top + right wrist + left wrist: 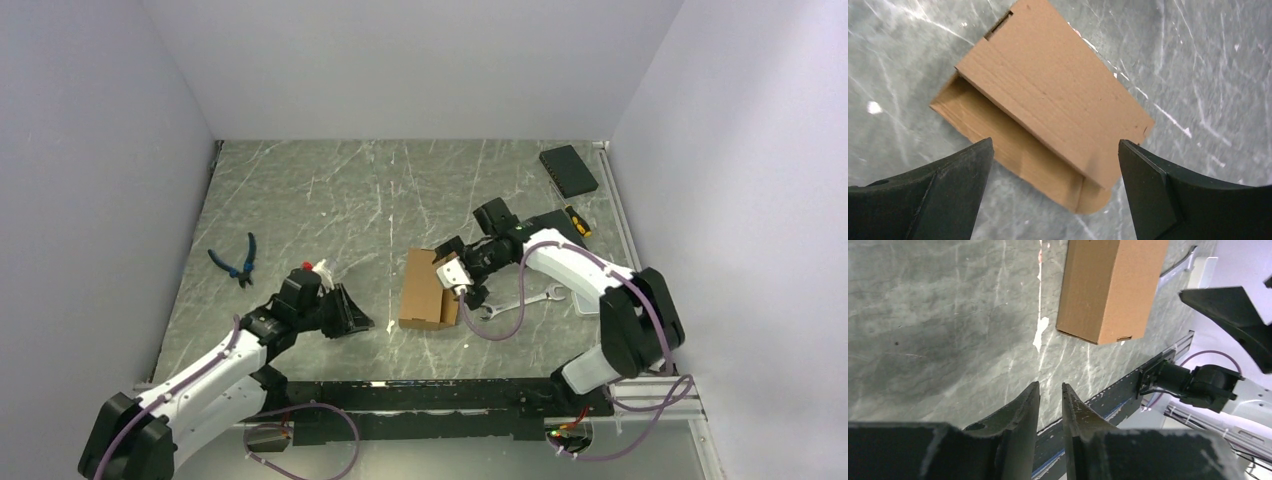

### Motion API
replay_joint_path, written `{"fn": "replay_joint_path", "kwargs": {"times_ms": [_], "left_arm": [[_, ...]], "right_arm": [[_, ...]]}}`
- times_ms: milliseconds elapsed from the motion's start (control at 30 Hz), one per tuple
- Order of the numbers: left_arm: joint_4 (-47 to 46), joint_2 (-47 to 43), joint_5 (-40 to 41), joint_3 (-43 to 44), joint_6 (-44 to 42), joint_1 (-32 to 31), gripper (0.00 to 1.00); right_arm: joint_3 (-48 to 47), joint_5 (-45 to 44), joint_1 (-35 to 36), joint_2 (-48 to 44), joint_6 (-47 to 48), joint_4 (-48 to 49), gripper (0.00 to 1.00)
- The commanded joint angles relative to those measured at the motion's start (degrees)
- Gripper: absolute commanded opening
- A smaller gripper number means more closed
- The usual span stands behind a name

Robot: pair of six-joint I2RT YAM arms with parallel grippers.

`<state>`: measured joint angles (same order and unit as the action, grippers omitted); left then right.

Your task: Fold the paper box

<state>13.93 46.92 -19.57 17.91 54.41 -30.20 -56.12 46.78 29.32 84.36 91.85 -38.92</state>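
The paper box (423, 291) is plain brown cardboard, lying on the table as a small oblong box. In the right wrist view the paper box (1048, 102) shows a flat top panel, a lower side panel and a rounded tab poking out at its near end. My right gripper (463, 280) hovers over the box's right edge. In its own view the right gripper (1055, 147) is wide open, holding nothing. My left gripper (355, 318) sits left of the box, apart from it. Seen from its wrist, the left gripper (1050, 386) has a narrow gap and holds nothing, with the box (1110, 287) ahead of it.
Blue-handled pliers (238, 260) lie at the left. A wrench (522, 300) lies just right of the box. A black flat pad (568, 168) and a small yellow-and-black item (578, 221) sit at the back right. White walls enclose the table on three sides.
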Motion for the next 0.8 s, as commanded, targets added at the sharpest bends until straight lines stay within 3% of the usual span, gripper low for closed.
{"fn": "replay_joint_path", "kwargs": {"times_ms": [0,133,367,533,767], "left_arm": [[-8.63,1.14,-3.64,-1.75,3.42,-0.13,0.28],[-16.92,5.92,-6.98,-4.22,5.56,-0.5,0.27],[-17.09,10.37,-5.83,-3.15,4.39,-1.62,0.26],[-10.12,7.97,-2.47,-1.8,3.44,-1.58,0.26],[5.86,-3.43,7.21,1.91,3.33,-1.58,0.26]], "right_arm": [[-4.23,-1.66,1.72,4.17,14.39,-0.26,0.99],[-3.82,-6.17,4.27,7.37,12.57,4.49,0.96],[0.13,-8.64,7.26,8.47,4.32,14.72,0.9],[2.06,-10.27,9.23,8.24,-3.23,18.87,0.8],[3.61,-15.71,12.23,8.49,-17.04,25.29,0.6]]}}
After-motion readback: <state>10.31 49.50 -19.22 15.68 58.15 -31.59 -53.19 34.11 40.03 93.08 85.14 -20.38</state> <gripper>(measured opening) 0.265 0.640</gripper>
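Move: From the right hand, the box's middle lies about 5 cm left, 2 cm back and 8 cm below, its half-closed lid with the free edge facing this hand. The wrench lies some 13 cm to the right, 5 cm back and 11 cm below, and the black notebook about 21 cm right and 8 cm farther out, also 11 cm below. From the left hand, the box's middle is roughly 12 cm right, 8 cm ahead and 4 cm below. Sink the right gripper about 5 cm while carrying it some 4.5 cm left onto the lid's free edge, easing its wide-open fingers to roughly two-thirds. Bring one finger onto the lid and the other down beside its edge. Let the left hand wait beside the box, nearly shut, dipping about 2 cm down and right, then easing back part-way. ##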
